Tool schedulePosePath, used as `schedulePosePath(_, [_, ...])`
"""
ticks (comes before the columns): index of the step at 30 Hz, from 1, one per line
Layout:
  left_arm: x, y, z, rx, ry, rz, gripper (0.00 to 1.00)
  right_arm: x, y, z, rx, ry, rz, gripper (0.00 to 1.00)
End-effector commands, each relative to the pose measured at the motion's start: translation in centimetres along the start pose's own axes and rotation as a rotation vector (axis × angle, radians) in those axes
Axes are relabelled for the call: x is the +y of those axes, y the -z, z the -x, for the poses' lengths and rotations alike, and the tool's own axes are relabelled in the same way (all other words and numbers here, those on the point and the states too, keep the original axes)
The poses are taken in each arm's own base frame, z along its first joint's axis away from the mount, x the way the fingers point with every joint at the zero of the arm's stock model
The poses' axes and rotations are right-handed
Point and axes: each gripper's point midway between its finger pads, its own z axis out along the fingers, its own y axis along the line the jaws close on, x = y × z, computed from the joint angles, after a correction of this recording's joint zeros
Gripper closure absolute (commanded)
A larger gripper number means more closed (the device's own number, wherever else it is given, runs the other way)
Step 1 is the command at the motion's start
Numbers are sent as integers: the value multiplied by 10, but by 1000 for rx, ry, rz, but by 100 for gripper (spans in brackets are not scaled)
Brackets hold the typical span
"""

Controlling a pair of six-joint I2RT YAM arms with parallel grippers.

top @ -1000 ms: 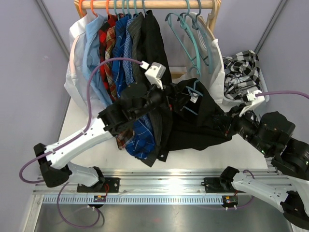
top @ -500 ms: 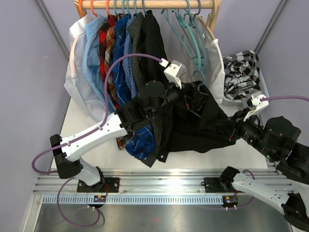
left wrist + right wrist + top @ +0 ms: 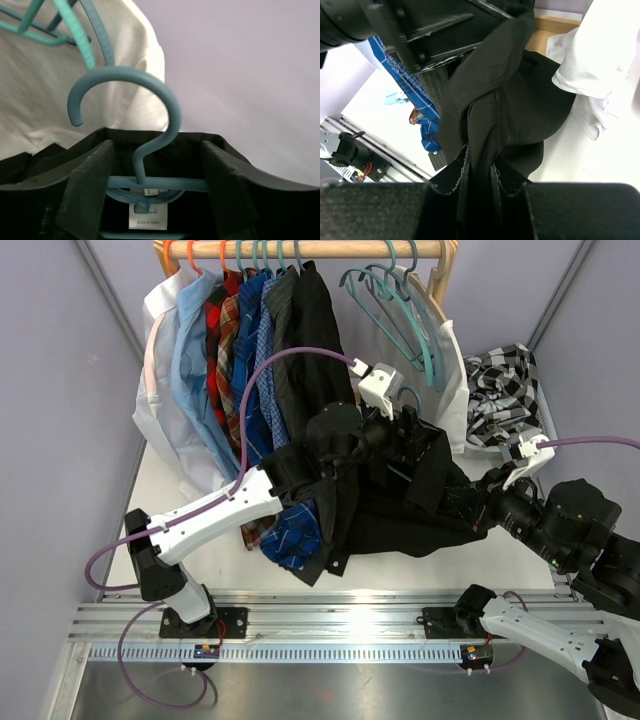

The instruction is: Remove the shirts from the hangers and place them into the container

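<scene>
A black shirt [image 3: 400,510] on a teal hanger [image 3: 408,400] hangs stretched between my two arms, off the rail. My left gripper [image 3: 405,432] is at its collar. In the left wrist view its jaws [image 3: 157,146] stand open on either side of the hanger's neck [image 3: 142,170], below the hook [image 3: 165,107]. My right gripper [image 3: 478,508] is shut on a bunched fold of the black shirt [image 3: 520,100], pinched between its fingers [image 3: 480,162]. The white container [image 3: 548,420] sits at the back right with a black-and-white check shirt [image 3: 500,380] in it.
On the wooden rail [image 3: 300,250] hang white [image 3: 155,370], light blue [image 3: 190,350], red plaid [image 3: 222,320], blue check [image 3: 255,330], dark grey [image 3: 285,320] and black [image 3: 322,330] shirts. Empty teal hangers [image 3: 400,310] dangle to their right. White cloth [image 3: 452,390] hangs by the container.
My left arm has reached right and back up to the hanger's neck, and its jaws have narrowed somewhat. The empty hangers have swung. The right arm holds almost still.
</scene>
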Motion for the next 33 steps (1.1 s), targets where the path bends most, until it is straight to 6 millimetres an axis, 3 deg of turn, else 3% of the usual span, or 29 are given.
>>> schedulePosePath(1, [3,0,24,-73,7,19,35,16,6,25,-74,-10,74,100])
schedulePosePath(3, [4,0,24,-74,6,21,47,14,7,26,-83,-11,71,100])
schedulePosePath(4, [5,1,23,-71,6,25,59,14,8,26,-85,-9,70,100])
schedulePosePath(7, [7,2,22,-73,7,36,81,13,9,27,-86,-5,63,100])
schedulePosePath(8, [9,5,24,-78,6,44,94,12,9,26,-83,-1,62,100])
schedulePosePath(9, [9,5,24,-78,6,45,100,11,9,25,-81,-1,55,100])
schedulePosePath(12, [11,9,32,-98,-6,61,100,10,7,23,-68,5,49,100])
schedulePosePath(13, [13,9,34,-103,-10,71,100,11,7,23,-67,6,52,83])
schedulePosePath(14, [14,11,43,-125,-21,82,100,12,5,22,-58,12,57,73])
schedulePosePath(19, [23,9,76,-185,-79,153,100,14,3,16,-42,20,70,58])
schedulePosePath(23, [30,3,106,-232,-95,175,100,11,4,14,-40,17,61,55])
schedulePosePath(27, [23,1,132,-269,-96,158,100,9,1,6,-25,21,53,55])
schedulePosePath(33, [19,4,147,-298,-103,154,100,6,-5,0,-21,23,41,58])
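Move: The neck of the blue-grey hanger, still inside the black shirt, is between the left hand's open fingers, about 2 cm ahead and 1 cm lower. From that hand the empty teal hangers hang some 15 cm ahead, 3 cm left and 6 cm higher; the white shirt hangs about 12 cm ahead, 6 cm right, level in height. From the right hand, already pinching the black shirt's edge, the blue-grey hanger's neck is roughly 12 cm ahead, 7 cm left and 2 cm up. The blue-grey hanger's neck gets pinched just under the hook as the left hand eases a centimetre or so forward and down and shuts its fingers; the hand then lifts it roughly 9 cm, also going about 5 cm forward and slightly left towards the empty hangers, tipping up and swinging some 10 degrees counter-clockwise. Before that lift the right hand, staying put, starts opening partway and lets go of the black shirt's edge. ##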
